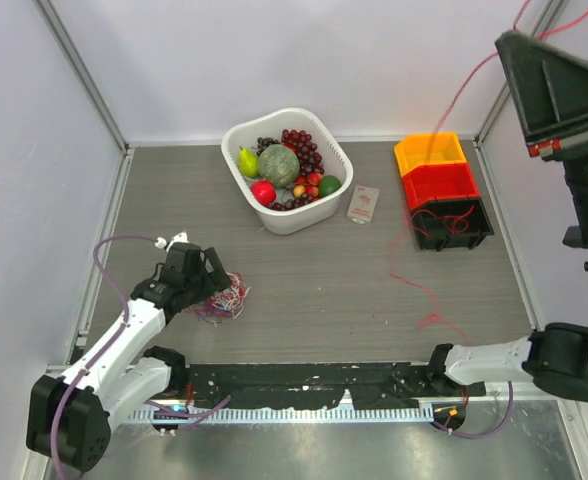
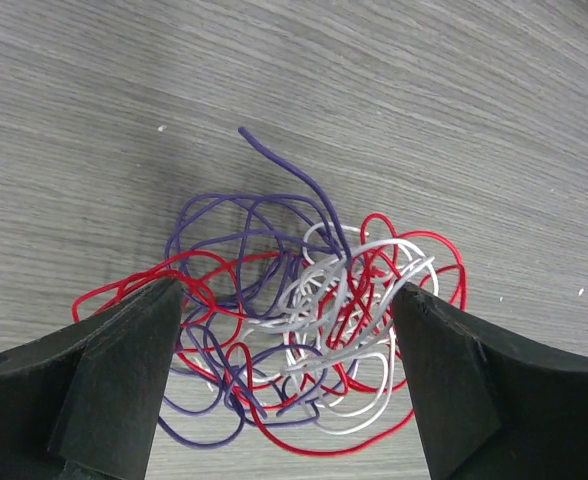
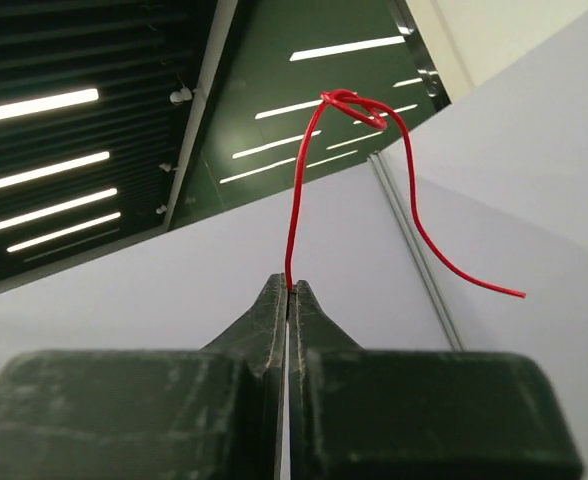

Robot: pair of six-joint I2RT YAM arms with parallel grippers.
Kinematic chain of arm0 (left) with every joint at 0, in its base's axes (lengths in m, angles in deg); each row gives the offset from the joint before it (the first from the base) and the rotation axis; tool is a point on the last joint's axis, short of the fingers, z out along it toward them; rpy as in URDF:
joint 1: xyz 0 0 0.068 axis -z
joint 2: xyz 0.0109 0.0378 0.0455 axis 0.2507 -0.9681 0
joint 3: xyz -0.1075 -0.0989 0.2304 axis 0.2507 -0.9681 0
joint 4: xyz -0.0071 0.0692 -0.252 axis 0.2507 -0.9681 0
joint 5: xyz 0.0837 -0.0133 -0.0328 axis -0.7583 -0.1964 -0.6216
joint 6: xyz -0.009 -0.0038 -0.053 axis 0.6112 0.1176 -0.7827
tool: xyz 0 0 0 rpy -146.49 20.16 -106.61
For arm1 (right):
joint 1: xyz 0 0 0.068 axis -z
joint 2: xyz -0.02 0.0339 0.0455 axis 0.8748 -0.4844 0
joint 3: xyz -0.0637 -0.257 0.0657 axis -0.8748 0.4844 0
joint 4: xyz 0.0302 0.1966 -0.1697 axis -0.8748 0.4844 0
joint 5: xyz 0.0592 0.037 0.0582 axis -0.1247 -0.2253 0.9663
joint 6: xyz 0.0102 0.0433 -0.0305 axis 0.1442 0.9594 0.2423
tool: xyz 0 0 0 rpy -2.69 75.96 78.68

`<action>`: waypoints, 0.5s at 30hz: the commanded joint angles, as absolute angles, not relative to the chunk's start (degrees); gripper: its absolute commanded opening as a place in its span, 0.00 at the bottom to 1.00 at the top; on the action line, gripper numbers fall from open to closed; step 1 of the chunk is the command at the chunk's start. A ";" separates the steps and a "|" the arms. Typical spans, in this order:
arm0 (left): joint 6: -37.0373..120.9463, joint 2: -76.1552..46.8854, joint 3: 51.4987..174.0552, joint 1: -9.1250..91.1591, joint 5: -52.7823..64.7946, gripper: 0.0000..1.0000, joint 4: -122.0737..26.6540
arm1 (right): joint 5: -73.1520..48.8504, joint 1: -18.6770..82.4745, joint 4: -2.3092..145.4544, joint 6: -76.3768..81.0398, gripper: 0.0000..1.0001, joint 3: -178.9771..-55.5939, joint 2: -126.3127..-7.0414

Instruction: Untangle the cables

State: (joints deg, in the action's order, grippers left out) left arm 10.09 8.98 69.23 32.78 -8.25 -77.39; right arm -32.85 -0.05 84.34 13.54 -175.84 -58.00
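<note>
The cables (image 2: 294, 330) lie as a fist-sized tangle of red, purple and white wires on the grey table, seen at the left (image 1: 226, 297) in the top view. My left gripper (image 2: 289, 385) is open just above the table, a black finger (image 2: 124, 380) on either side of the tangle without pinching it. My right gripper (image 3: 290, 288) is raised high and shut on one red cable (image 3: 296, 210), which loops above the tips. In the top view that red cable (image 1: 456, 100) hangs from the raised right arm (image 1: 559, 90) down onto the table (image 1: 429, 292).
A white fruit basket (image 1: 340, 160) stands at the back centre. Yellow (image 1: 430, 150), red (image 1: 439, 183) and black (image 1: 479, 232) bins are stacked at the back right, with red wire in the black one. A small packet (image 1: 363, 204) lies between basket and bins. White walls enclose the table.
</note>
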 commanded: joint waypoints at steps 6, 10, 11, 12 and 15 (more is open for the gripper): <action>12.40 10.76 87.52 32.71 -11.40 0.89 -87.59 | -47.28 -0.32 92.85 20.64 0.01 -134.33 -45.20; 12.31 10.94 92.81 32.80 -9.99 0.89 -92.69 | -50.55 -0.32 98.29 24.43 0.01 -123.68 -40.88; 12.31 10.85 93.51 32.80 -9.47 0.89 -93.23 | -51.51 -0.24 99.01 26.00 0.01 -122.26 -39.40; 12.40 11.20 93.95 32.80 -8.94 0.88 -93.58 | -51.96 -0.23 100.49 27.41 0.01 -118.94 -37.91; 12.58 11.99 93.87 32.89 -7.88 0.87 -92.97 | -51.70 -0.23 104.10 31.70 0.01 -110.42 -35.88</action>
State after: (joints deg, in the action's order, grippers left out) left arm 11.82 11.15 92.88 32.78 -9.44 -89.47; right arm -47.45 -0.05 99.99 24.03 -116.87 -42.78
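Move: My right hand holds the red cable high up; the open middle of the table I bring it down to lies about 76 cm below, 17 cm ahead and 6 cm left. On the table beyond are the paper card, some 40 cm ahead, the fruit basket, about 45 cm ahead and 21 left, and the black bin, 34 ahead and 23 right. The cable tangle is about 2 cm ahead, 1 right and 6 below my open left hand. I drop my right hand fast, nearly 40 cm, while carrying it about 9 cm forward and 9 cm left over the open middle of the table, tipping the fingers over from pointing up to pointing down and leftward. They stay shut on the red cable. Meanwhile I raise my left hand some 15 cm off the tangle, drawing slightly forward, its fingers still wide open. ##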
